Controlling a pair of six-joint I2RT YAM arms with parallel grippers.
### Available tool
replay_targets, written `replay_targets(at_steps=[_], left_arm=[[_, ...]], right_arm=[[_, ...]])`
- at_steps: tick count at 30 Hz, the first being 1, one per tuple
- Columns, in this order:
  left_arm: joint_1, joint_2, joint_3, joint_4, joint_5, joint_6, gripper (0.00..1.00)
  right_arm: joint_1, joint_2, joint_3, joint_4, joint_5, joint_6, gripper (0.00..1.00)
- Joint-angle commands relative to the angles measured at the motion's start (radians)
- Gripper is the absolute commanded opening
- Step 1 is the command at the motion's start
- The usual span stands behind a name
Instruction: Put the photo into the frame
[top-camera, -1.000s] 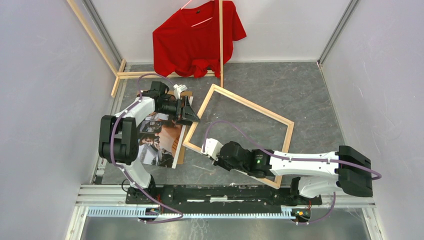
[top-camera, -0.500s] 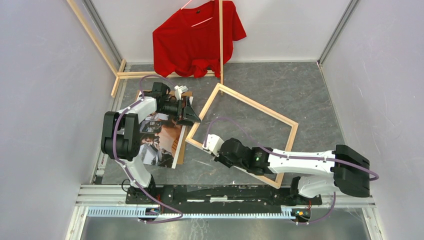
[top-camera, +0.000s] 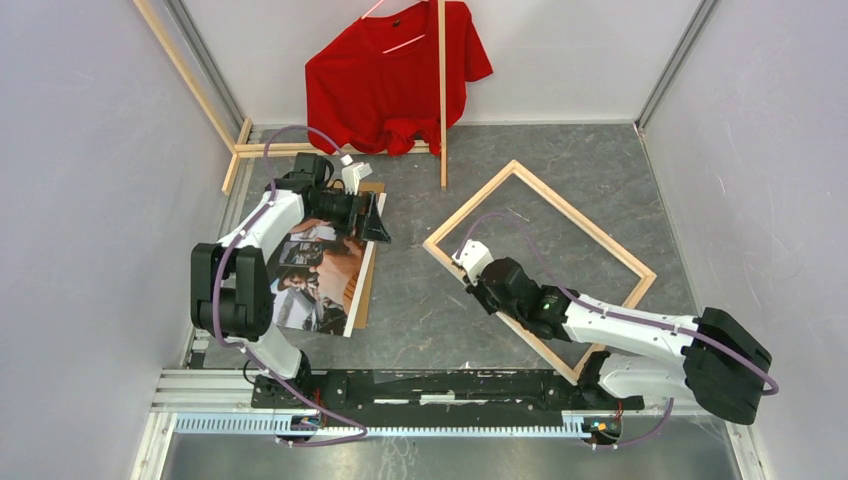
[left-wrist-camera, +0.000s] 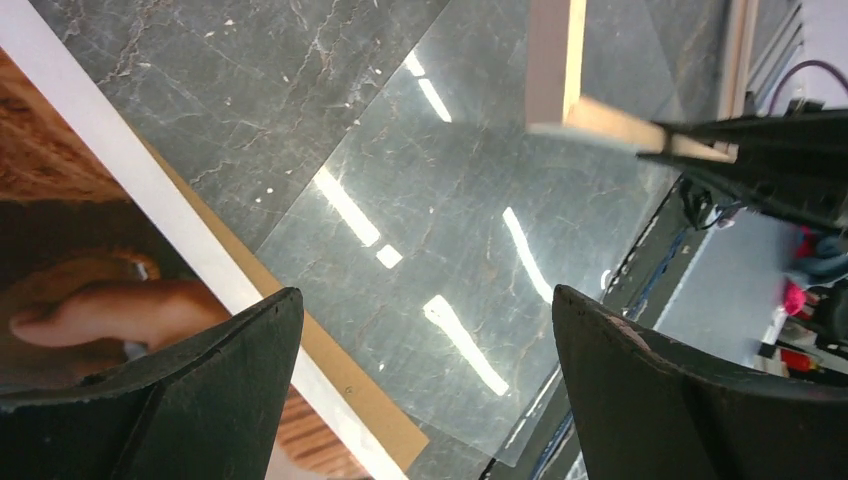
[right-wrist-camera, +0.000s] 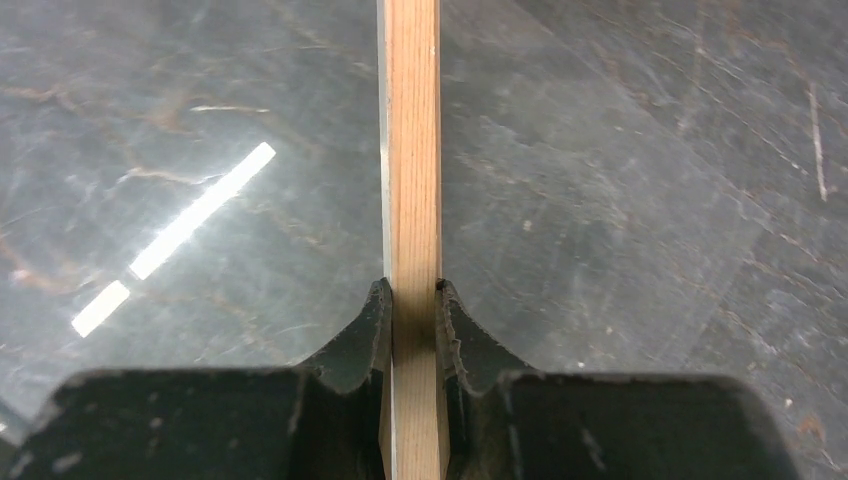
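Note:
The photo (top-camera: 315, 275) lies face up at the left of the table on a brown cardboard sheet (top-camera: 364, 285); its white margin and dark print (left-wrist-camera: 60, 250) fill the left of the left wrist view. Over the photo's upper right corner my left gripper (top-camera: 380, 228) (left-wrist-camera: 425, 292) hangs open and holds nothing. The frame (top-camera: 585, 217), bare pale wood, hangs tilted above the table at the centre right, apart from the photo. My right gripper (top-camera: 465, 262) (right-wrist-camera: 412, 290) is shut on the frame's near-left rail (right-wrist-camera: 412, 150), close to its left corner. One frame corner (left-wrist-camera: 560, 70) shows in the left wrist view.
A clear glossy sheet (left-wrist-camera: 450, 250) lies flat on the grey table beside the cardboard, catching light strips. A red T-shirt (top-camera: 395, 75) hangs on a wooden rack (top-camera: 441, 90) at the back. Grey walls close in both sides.
My right arm has carried the frame to the right and turned it, opening a wide gap from the photo. The left gripper has shifted slightly back and stays open.

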Motion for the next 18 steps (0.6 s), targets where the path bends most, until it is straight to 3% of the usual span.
replay_targets(at_steps=[1, 7, 15, 18], left_arm=[[-0.004, -0.035, 0.008, -0.033, -0.057, 0.107, 1.00], [-0.036, -0.033, -0.052, -0.041, -0.106, 0.204, 1.00], [-0.174, -0.013, -0.056, 0.024, -0.288, 0.278, 1.00], [-0.204, 0.020, -0.033, 0.044, -0.333, 0.288, 1.00]], right_arm=[[-0.061, 0.011, -0.010, 0.004, 0.059, -0.032, 0.00], [-0.165, 0.135, 0.077, 0.007, 0.055, -0.142, 0.00], [-0.286, 0.302, 0.184, -0.025, 0.051, -0.261, 0.00], [-0.299, 0.338, 0.223, -0.048, 0.086, -0.307, 0.10]])
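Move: The right hand grips the frame's left side, the frame's middle some 7 cm ahead and 11 cm right of it. It is taken to bare table centred about 10 cm ahead, 18 cm right and 7 cm below; the clear sheet's middle is some 10 cm left and 2 cm back. From the left hand the photo's middle is about 9 cm left, 4 cm back, 11 cm below, the sheet's some 18 cm right, 14 cm back. Right hand carries the gripped frame 10 cm forward-right, lowering 5 cm; the open left sinks 5 cm, edging back. ##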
